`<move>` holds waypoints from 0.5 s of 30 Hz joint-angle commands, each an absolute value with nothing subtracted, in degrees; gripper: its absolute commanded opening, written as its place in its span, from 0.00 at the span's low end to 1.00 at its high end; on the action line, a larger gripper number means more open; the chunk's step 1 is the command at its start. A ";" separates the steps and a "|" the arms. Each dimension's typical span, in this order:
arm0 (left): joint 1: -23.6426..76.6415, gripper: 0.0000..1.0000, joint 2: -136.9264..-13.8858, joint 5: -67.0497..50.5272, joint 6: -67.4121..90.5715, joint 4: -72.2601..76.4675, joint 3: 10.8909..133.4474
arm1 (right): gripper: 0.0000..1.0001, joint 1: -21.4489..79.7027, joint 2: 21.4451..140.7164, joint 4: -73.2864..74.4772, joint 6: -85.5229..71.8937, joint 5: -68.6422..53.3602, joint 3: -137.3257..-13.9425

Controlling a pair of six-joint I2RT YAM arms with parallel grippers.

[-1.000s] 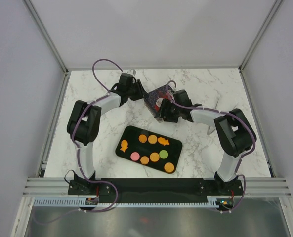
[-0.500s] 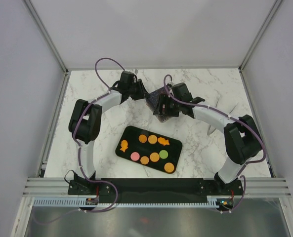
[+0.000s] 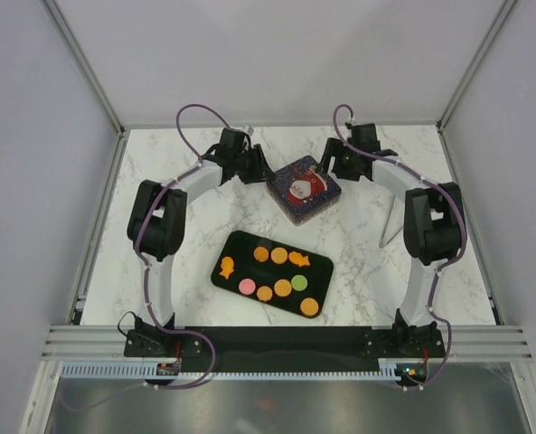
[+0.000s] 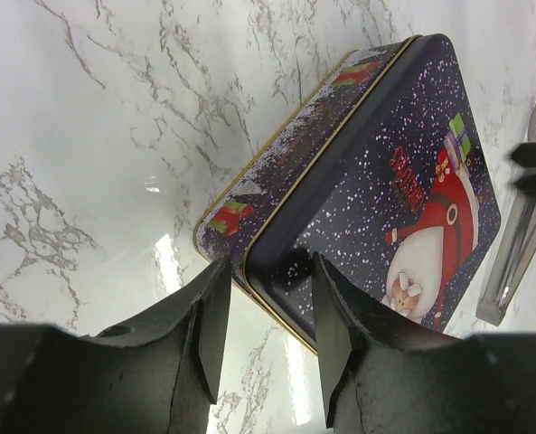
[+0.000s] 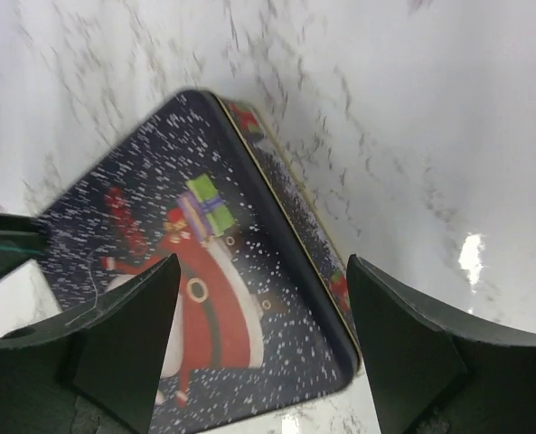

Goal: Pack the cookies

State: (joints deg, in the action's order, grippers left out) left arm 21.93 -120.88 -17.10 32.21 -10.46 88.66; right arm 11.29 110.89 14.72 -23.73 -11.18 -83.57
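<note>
The cookies (image 3: pixel 279 255), round orange, pink and green ones plus orange fish and star shapes, lie on a black tray (image 3: pixel 243 249) at the table's middle. Behind it sits a dark blue square tin (image 3: pixel 304 188) with a Santa lid, closed and flat on the marble. My left gripper (image 3: pixel 257 169) is at the tin's left corner. In the left wrist view it (image 4: pixel 268 262) is open, its fingers either side of the tin (image 4: pixel 403 181) rim, not pressing it. My right gripper (image 3: pixel 333 167) hovers wide open over the tin's (image 5: pixel 186 298) right corner, empty (image 5: pixel 261 262).
Metal tongs (image 3: pixel 392 221) lie on the marble right of the tin, also seen as tongs (image 4: pixel 516 253) in the left wrist view. White walls enclose the table on the left, back and right.
The tin, earlier between both grippers, still lies flat. The right arm has swung back and to the right, off the tin, jaws wider. The left gripper has loosened.
</note>
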 commanded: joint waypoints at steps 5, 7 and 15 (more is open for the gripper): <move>22.41 0.47 -127.09 -15.82 27.16 -23.73 88.94 | 0.83 12.57 115.85 10.64 -24.69 -20.13 -81.67; 22.33 0.46 -127.35 -15.82 27.07 -23.82 89.29 | 0.83 12.57 115.14 9.94 -25.13 -21.70 -80.51; 22.24 0.36 -129.99 -16.61 28.21 -24.17 91.49 | 0.83 12.92 110.74 7.47 -27.34 -25.05 -74.71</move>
State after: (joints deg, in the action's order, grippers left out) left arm 21.50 -123.44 -19.40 31.62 -14.59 93.32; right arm 11.68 113.06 7.77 -25.91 -19.81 -75.96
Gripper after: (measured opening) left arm 0.427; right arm 0.833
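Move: The closed cookie tin, lying as a diamond, has its middle about 6 cm back from the right gripper, 7 cm to its left and 6 cm below, so the open fingers hang over its far-right edge. The tongs lie roughly 13 cm back and 20 cm right of that gripper, the black tray some 30 cm back and 16 cm left. From the left gripper, at the tin's left corner, the tin's middle is about 2 cm back, 11 cm right and 3 cm below. Drop the open right gripper quickly, about 4.5 cm, with some 2.5 cm to the left, so that its fingers come down astride the tin's far-right edge, one over the lid and one outside the wall. Then draw it back some 2 cm, bearing on that edge and pushing the tin back. Keep the left fingers on the left corner as the pivot. ##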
